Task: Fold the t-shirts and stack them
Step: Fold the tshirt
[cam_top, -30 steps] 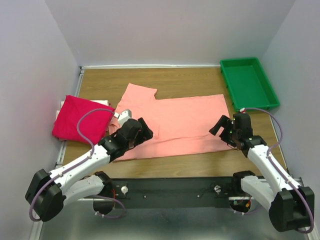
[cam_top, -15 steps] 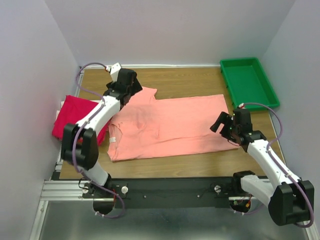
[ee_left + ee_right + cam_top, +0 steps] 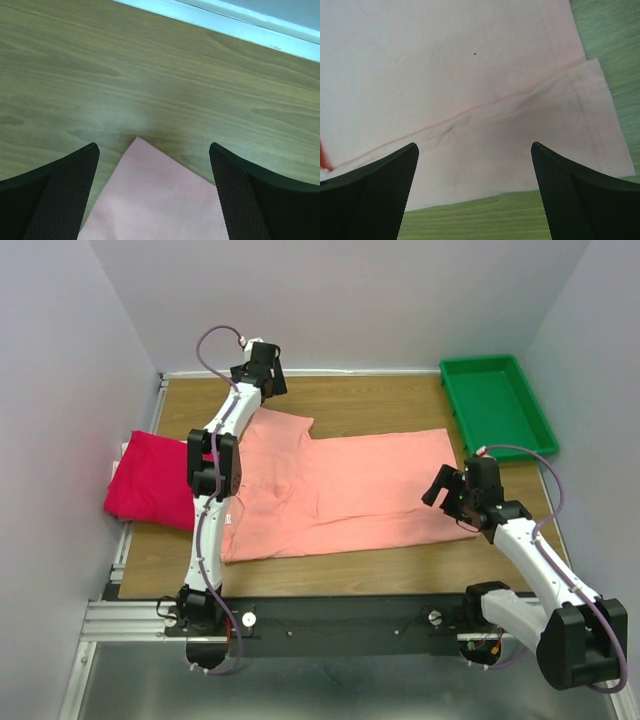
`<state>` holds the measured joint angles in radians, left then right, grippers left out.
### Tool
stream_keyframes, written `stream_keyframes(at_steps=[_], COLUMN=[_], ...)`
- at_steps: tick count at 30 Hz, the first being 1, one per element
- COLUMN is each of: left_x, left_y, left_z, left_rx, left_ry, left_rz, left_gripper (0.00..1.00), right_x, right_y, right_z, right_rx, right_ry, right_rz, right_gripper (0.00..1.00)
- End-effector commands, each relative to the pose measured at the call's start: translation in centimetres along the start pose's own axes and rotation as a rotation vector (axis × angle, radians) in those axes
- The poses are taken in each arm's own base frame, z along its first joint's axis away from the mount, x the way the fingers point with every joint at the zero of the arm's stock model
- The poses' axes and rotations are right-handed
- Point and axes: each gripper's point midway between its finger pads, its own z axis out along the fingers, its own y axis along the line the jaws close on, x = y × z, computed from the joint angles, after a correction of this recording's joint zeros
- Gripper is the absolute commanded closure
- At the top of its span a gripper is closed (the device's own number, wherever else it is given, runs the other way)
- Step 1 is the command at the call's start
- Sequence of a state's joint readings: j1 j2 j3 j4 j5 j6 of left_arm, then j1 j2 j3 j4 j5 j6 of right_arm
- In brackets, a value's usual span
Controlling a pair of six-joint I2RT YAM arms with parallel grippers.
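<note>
A salmon t-shirt (image 3: 345, 490) lies across the middle of the table, its near side folded inward and one sleeve pointing to the back. A magenta-red t-shirt (image 3: 150, 485) sits folded at the left edge. My left gripper (image 3: 268, 380) is stretched to the back of the table, open above the far sleeve corner (image 3: 150, 195), with nothing between its fingers (image 3: 50, 200). My right gripper (image 3: 436, 490) hovers open over the salmon shirt's near right hem corner (image 3: 580, 130), holding nothing.
A green plastic tray (image 3: 495, 410) stands at the back right. A white rail (image 3: 240, 22) and the wall run along the table's far edge just beyond my left gripper. Bare wood (image 3: 520, 215) shows in front of the shirt's near edge.
My left arm has swung from the near left side of the salmon shirt out to the far back sleeve. The right arm has hardly moved. Both grippers stay open.
</note>
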<state>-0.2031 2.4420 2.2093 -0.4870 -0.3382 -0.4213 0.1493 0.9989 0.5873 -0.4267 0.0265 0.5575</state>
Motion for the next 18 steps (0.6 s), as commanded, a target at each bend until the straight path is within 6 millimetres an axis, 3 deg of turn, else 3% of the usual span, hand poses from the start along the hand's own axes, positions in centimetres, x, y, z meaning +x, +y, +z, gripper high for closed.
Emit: stream_keyframes(at_steps=[1, 7, 11, 18], left_x=[1.1, 4.1, 3.8, 4.1], left_y=[-0.1, 0.3, -0.2, 0.4], left_z=[2.0, 4.5, 4.2, 4.5], left_rx=[0.036, 0.045, 0.086, 0.104], left_ry=[0.054, 0.112, 0.122, 0.15], left_rz=[0.08, 0.064, 0.05, -0.004], left_gripper=[0.02, 0.01, 0.01, 0.01], right_x=[-0.1, 0.0, -0.1, -0.3], right_y=[-0.9, -1.1, -1.0, -1.2], right_z=[0.1, 0.2, 0.2, 0.1], right_rx=[0.049, 0.059, 0.059, 0.062], right_ry=[-0.009, -0.001, -0.005, -0.017], right_rz=[-0.015, -0.017, -0.017, -0.015], right_gripper=[0.0, 0.0, 0.0, 0.0])
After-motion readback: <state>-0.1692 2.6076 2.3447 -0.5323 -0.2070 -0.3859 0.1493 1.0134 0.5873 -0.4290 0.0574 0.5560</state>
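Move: The pink t-shirt's far left corner, the tip of its sleeve, lies nearly under the left hand: about 1 cm ahead, 2 cm to the left and some 7 cm below. The sleeve's other far corner is roughly 16 cm right and 4 cm back, and the folded red t-shirt about 28 cm left and 22 cm back. From the right hand, the same sleeve tip is some 35 cm ahead, 52 cm left and 6 cm lower. Down onto the pink t-shirt's sleeve tip goes the left hand, wide open. It first edges about 1 cm forward, then sinks some 6 cm, tipping its fingers about 5 degrees steeper and turning slightly clockwise. There it stops just above or at the table, the fingers still apart on either side of the corner; whether they touch wood or cloth can't be seen. ##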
